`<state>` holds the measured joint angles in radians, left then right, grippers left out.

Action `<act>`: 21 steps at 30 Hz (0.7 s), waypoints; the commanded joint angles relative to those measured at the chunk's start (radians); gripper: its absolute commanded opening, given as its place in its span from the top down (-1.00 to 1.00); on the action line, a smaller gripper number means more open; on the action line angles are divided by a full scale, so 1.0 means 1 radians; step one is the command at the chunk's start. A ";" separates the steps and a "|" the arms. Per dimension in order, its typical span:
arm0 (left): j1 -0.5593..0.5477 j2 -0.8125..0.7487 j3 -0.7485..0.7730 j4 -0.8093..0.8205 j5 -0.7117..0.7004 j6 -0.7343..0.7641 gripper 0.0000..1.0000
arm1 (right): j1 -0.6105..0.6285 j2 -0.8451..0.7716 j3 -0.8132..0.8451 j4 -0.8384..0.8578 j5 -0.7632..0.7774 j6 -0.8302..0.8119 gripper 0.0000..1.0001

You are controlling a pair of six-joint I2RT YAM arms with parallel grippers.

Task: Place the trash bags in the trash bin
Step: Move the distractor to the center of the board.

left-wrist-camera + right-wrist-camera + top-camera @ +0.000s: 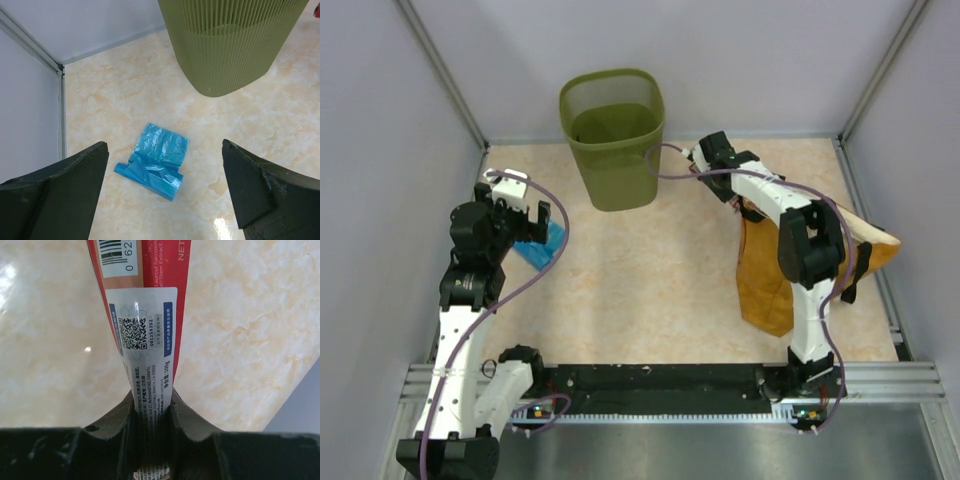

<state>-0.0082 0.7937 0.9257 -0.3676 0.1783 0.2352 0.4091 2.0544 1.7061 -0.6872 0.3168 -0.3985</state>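
A small folded light-blue trash bag [157, 160] lies flat on the table at the left [545, 246]. My left gripper [164, 145] hovers above it, open wide, with a finger on either side and nothing held; in the top view it [523, 222] sits just left of the bag. The olive-green mesh trash bin [612, 135] stands at the back middle, and its wall [230, 50] rises beyond the bag. My right gripper [152, 405] is shut on a red tube with white labels [145, 330], and it [715, 153] is just right of the bin.
A mustard-orange sack with black handles [770, 285] lies on the right side under the right arm. Grey walls with metal rails enclose the table on three sides; one corner [59, 70] is close behind the bag.
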 commanded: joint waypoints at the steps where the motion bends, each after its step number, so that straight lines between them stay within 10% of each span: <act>1: 0.002 -0.013 -0.008 0.039 0.009 0.006 -0.97 | -0.061 0.070 0.139 0.075 0.041 0.047 0.63; 21: 0.001 -0.013 -0.013 0.039 0.041 0.050 -0.98 | -0.130 0.268 0.333 0.075 0.041 0.053 -0.02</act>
<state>-0.0082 0.7940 0.9215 -0.3676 0.2058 0.2649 0.2790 2.3043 1.9804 -0.6498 0.3363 -0.3305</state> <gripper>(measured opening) 0.988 0.437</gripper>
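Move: The right hand already holds the red box (the distractor). The clear spot at the board's far edge where the box is taken lies about 8 cm ahead, 4 cm to its right and 3 cm lower. The trash bin stands some 22 cm to its left and about level with it; the mustard tote bag's middle is roughly 17 cm back and 21 cm to its right. From the idle left hand that spot is about 24 cm ahead, 42 cm right and 23 cm down. Forward, to the right and slightly down, the right hand carries the red box about 8 cm outward and 4 cm sideways towards the far edge, past the tote bag's near-left corner and away from the bin. It turns some 10 degrees clockwise and slows, and over the second half the fingers open about the box, letting go of it low at the board. ##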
